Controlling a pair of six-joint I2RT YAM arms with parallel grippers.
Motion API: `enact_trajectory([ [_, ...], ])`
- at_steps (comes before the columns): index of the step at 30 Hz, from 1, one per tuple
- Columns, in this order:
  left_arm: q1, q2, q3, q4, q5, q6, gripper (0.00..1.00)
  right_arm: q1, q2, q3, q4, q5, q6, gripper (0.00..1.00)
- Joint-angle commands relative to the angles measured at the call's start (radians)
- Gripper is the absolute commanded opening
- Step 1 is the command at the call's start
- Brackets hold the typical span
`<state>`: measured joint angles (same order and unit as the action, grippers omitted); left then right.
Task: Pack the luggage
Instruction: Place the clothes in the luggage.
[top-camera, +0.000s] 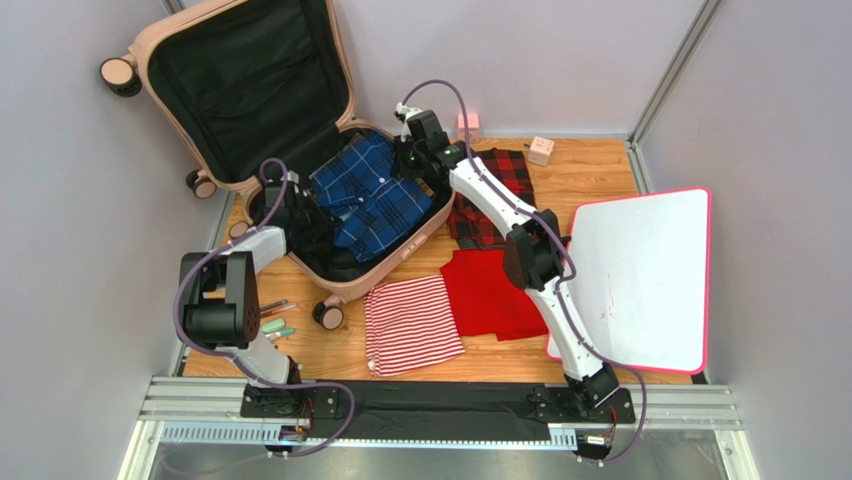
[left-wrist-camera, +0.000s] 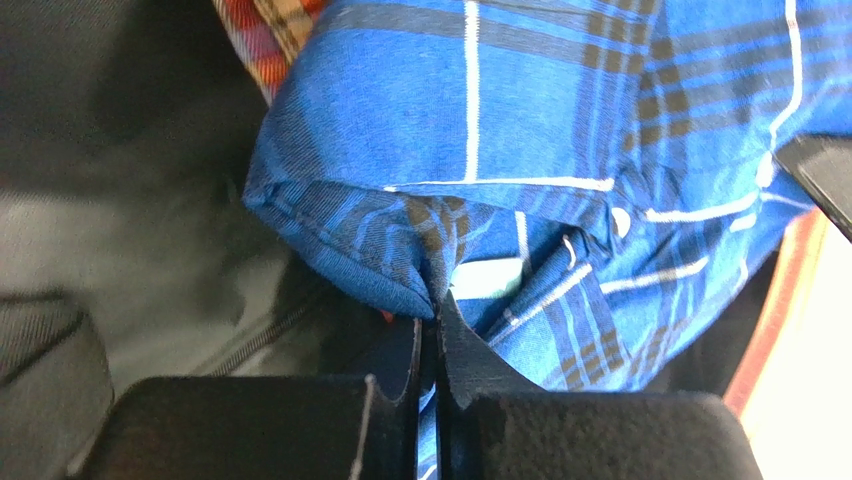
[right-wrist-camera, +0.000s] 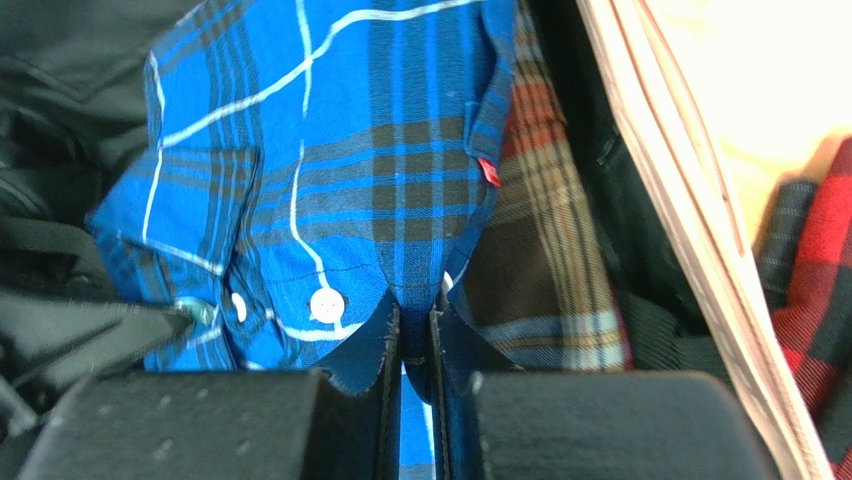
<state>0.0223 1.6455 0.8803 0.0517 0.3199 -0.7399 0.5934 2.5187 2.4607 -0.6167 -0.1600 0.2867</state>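
The luggage (top-camera: 392, 262), a pale pink hard-shell suitcase with black lining, lies open at the back left, its lid (top-camera: 250, 80) propped up. A blue plaid shirt (top-camera: 375, 195) lies inside it, over a brown and red plaid garment (right-wrist-camera: 545, 250). My left gripper (top-camera: 312, 215) is shut on the shirt's near left edge (left-wrist-camera: 400, 260), cloth pinched between the jaws. My right gripper (top-camera: 425, 170) is shut on the shirt's far right edge (right-wrist-camera: 415, 250), near a white button.
On the wooden table lie a red-black checked shirt (top-camera: 495, 200), a red garment (top-camera: 490, 295) and a red-white striped garment (top-camera: 412, 325). A white board with pink rim (top-camera: 645, 280) sits at the right. Pens (top-camera: 278, 325) lie beside the left arm. Small boxes (top-camera: 541, 150) stand at the back.
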Motion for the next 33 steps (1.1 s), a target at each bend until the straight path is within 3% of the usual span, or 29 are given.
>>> enact_trajectory([
  [1, 0.001, -0.078, -0.029, 0.065, -0.008, -0.042, 0.0, 0.022, 0.003, 0.06, 0.138, 0.085, 0.011, 0.0],
  [9, -0.019, -0.102, -0.032, 0.06, -0.035, -0.09, 0.0, 0.02, 0.058, 0.139, 0.233, 0.16, -0.015, 0.0],
  [17, -0.076, -0.055, 0.0, 0.043, -0.012, -0.113, 0.0, 0.014, 0.054, 0.121, 0.226, 0.255, -0.053, 0.0],
  [20, -0.079, -0.044, 0.023, -0.01, -0.033, -0.095, 0.0, 0.013, 0.039, 0.106, 0.227, 0.26, -0.054, 0.1],
  [21, -0.079, -0.047, 0.037, -0.035, -0.051, -0.087, 0.02, 0.013, 0.028, 0.104, 0.226, 0.255, -0.055, 0.29],
  [24, -0.07, -0.071, 0.065, -0.111, -0.099, -0.046, 0.38, 0.014, -0.015, 0.07, 0.215, 0.232, -0.057, 0.67],
  [25, -0.068, -0.081, 0.077, -0.157, -0.125, -0.018, 0.6, 0.014, -0.032, 0.055, 0.213, 0.218, -0.058, 0.73],
  [27, -0.064, -0.11, 0.101, -0.194, -0.15, 0.013, 0.77, 0.014, -0.085, 0.006, 0.207, 0.198, -0.067, 0.87],
  [28, -0.062, -0.124, 0.108, -0.223, -0.165, 0.04, 0.86, 0.014, -0.107, -0.009, 0.204, 0.18, -0.067, 0.9],
  [33, -0.061, -0.237, 0.097, -0.292, -0.228, 0.106, 0.91, 0.016, -0.288, -0.138, 0.184, 0.094, -0.07, 0.97],
])
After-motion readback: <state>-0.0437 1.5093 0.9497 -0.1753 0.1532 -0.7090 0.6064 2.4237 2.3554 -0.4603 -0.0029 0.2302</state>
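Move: Both my hands still pinch the blue shirt, whose middle lies about 10 cm right and 5 cm ahead of my left hand, and 6 cm left and 4 cm back from my right, slightly below both. The luggage's open lower half is centred some 5 cm right and 4 cm ahead of my left hand, 11 cm left and 5 cm back from my right. The red checked shirt lies outside the rim, 18 cm right and 4 cm back from my right hand. Keeping the blue shirt pinched, my right hand draws its far edge about 4 cm forward, lifting a little and tipping its fingers some 10 degrees up, while my left lifts 2 cm and then shifts its corner right. Both hands then open wide, let go and rise clear, the left swinging back to its left, the right easing back towards me. ##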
